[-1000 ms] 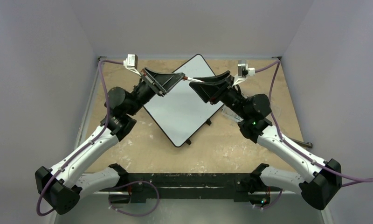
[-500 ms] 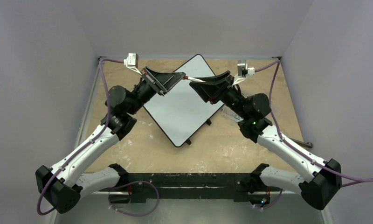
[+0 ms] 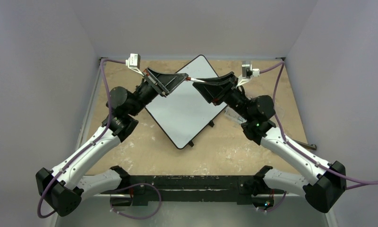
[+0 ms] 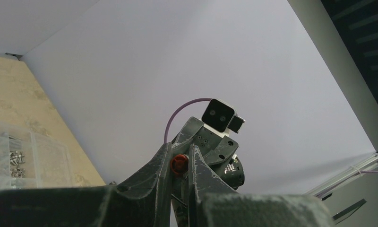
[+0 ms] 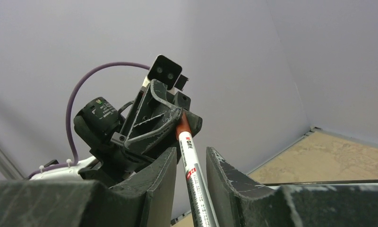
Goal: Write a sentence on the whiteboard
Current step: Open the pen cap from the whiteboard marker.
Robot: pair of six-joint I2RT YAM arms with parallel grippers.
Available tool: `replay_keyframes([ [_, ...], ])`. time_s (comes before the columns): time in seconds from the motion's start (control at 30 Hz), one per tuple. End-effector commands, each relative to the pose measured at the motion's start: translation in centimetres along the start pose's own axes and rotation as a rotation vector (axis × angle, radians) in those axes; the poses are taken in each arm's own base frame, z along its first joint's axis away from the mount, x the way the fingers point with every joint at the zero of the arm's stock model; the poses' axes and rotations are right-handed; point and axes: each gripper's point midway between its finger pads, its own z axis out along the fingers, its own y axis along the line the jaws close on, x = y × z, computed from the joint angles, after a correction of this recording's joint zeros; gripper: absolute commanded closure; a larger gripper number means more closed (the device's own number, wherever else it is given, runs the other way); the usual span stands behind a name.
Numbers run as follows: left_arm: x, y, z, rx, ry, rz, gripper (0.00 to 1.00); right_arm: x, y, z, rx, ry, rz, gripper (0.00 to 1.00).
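Observation:
The whiteboard (image 3: 184, 106) lies turned like a diamond on the table, and no sentence is in view on its face. Both grippers meet above its far corner. My left gripper (image 3: 181, 77) (image 4: 180, 147) is shut on the red cap end (image 4: 178, 164) of the slim red-and-white marker (image 3: 193, 80) (image 5: 195, 179). My right gripper (image 3: 197, 85) (image 5: 192, 151) straddles the marker's white barrel, jaws still open with a thin gap on each side. The marker runs level from one gripper to the other.
A clear plastic box of metal bits (image 4: 17, 156) sits by the board's right side, mostly under the right arm (image 3: 253, 111). Pale walls close in the table on three sides. The black base rail (image 3: 187, 184) spans the near edge.
The right jaws have narrowed around the marker's barrel. Both arms and the left grip on the cap have stayed where they were.

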Motion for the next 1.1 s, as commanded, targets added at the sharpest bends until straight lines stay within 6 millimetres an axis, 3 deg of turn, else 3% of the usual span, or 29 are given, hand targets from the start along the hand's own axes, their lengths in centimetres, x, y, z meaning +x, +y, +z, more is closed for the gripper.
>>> replay_keyframes([
  [0.0, 0.9, 0.3, 0.0, -0.016, 0.046, 0.017, 1.00, -2.3, 2.9, -0.2, -0.100, -0.076, -0.020, 0.72],
  [0.3, 0.9, 0.5, 0.0, -0.020, 0.046, 0.010, 1.00, -2.8, 3.2, -0.1, -0.124, -0.113, -0.001, 0.74],
  [0.4, 0.9, 0.8, 0.0, -0.031, 0.042, 0.004, 1.00, -2.6, 3.1, 0.3, -0.127, -0.102, 0.007, 0.83],
  [0.5, 0.9, 0.9, 0.0, -0.034, 0.043, 0.002, 1.00, -2.0, 2.9, 0.7, -0.129, -0.074, 0.012, 1.00],
  [0.7, 0.8, 1.2, 0.1, -0.041, 0.032, 0.010, 1.00, -1.8, 2.8, 0.3, -0.125, -0.071, 0.012, 1.00],
  [0.87, -1.1, 1.6, -0.1, -0.062, -0.023, 0.028, 1.00, -2.5, 2.5, -1.0, -0.070, -0.103, 0.006, 1.00],
  [1.07, -4.2, 3.6, -0.2, -0.074, -0.070, -0.035, 1.00, -3.6, 1.9, -2.4, 0.015, -0.144, -0.018, 1.00],
])
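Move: The marker is already held by its red cap in the left fingers, and its barrel lies in the open gap of the right hand, within about 1 cm of that hand point. From the left hand, the barrel's middle is some 5 cm to the right, about level in height and a centimetre back. Whiteboard's middle: roughly 18 cm ahead of the right hand, 5 cm to its left and 43 cm below; the screw box is about 16 cm ahead and 22 cm to its right, just as low. The right hand rises about 1 cm, tipping only a few degrees, and closes its part-open fingers around the white barrel until they pinch it, the grip effort rising; then, still gripping, it eases about 1 cm to its right and some 1.5 cm down. The left fingers keep their pinch on the red cap, that hand nearly still until it too sinks about 1 cm at the end, turning about five degrees clockwise. ##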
